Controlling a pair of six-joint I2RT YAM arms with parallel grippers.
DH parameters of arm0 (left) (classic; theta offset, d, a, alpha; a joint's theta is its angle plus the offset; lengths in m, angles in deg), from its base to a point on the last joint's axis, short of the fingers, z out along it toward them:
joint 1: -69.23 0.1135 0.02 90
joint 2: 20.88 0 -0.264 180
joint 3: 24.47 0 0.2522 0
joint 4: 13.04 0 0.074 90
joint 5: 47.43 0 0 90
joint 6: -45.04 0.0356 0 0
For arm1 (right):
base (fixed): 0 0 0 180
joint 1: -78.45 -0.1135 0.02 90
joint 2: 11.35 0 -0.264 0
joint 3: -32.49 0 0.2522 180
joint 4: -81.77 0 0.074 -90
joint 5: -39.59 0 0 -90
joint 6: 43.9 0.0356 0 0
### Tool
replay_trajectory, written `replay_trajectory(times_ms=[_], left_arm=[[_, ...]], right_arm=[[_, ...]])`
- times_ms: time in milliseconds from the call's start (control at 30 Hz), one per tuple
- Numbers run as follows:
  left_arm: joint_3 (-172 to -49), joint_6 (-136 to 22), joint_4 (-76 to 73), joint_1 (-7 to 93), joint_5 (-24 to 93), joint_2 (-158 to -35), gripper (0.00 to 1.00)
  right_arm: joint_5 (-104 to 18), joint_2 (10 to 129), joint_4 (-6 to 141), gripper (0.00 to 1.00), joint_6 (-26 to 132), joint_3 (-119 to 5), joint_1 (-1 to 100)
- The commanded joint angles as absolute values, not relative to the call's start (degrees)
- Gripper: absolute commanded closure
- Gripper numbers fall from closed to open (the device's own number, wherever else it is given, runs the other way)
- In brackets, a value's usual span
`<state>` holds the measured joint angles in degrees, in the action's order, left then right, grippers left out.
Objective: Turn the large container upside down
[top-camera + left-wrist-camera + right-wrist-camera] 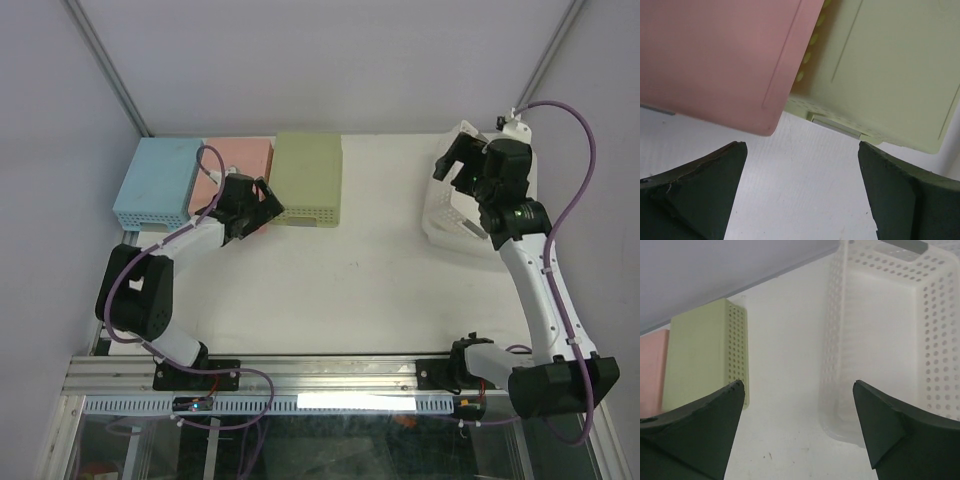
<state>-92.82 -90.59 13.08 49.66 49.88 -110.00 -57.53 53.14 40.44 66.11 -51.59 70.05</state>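
Observation:
The large container (447, 216) is a white perforated basket at the table's right side, standing upright. In the right wrist view its open inside (890, 330) faces the camera, just right of the fingers. My right gripper (456, 166) (796, 385) hovers over its left rim, open, with only bare table between the fingers. My left gripper (268, 200) (801, 145) is open too, over the table right in front of the pink box (715, 55) and the green box (890, 65), holding nothing.
Three boxes stand bottom-up in a row at the back left: blue (155, 180), pink (238, 160), green (309, 176). The back wall runs close behind them. A metal rail (330, 375) lines the near edge.

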Motion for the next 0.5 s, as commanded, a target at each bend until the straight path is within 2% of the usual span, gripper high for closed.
replay_trajectory(times_ms=[0, 267, 467], left_arm=[[-95.97, -87.54, 4.88, 51.01, 45.55, -112.68, 0.01], [-98.18, -85.11, 2.58, 52.37, 42.18, -116.09, 0.01], [-99.61, -84.62, 2.35, 52.45, 40.04, -117.24, 0.01]], right_arm=[[-59.8, 53.19, 38.78, 0.1, 66.09, -51.01, 72.87], [-51.88, 57.8, 40.2, 0.34, 67.93, -51.89, 79.33], [-48.83, 60.72, 40.38, 0.41, 68.62, -52.45, 81.86]])
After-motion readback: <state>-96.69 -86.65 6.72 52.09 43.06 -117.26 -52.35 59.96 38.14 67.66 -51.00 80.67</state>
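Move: The right hand, high over the table, is going for the white container, tilted in its tub: middle about 12 cm to its right, 7 cm ahead and 21 cm below. The tub's middle is some 14 cm right, 4 cm ahead and 25 cm below. From the left hand, the green container is roughly 9 cm ahead and 9 cm right, the orange one 9 cm ahead and 10 cm left, both about 4 cm lower. Down and to the right, about 5 cm each way, the right hand sinks towards the left wall of the white container, its fingers closing from nearly wide open to a little over half while the wrist tips down some 10 degrees. Meanwhile the wide-open left hand eases forward 3–4 cm towards the near ends of the green and orange containers; contact there can't be made out. ##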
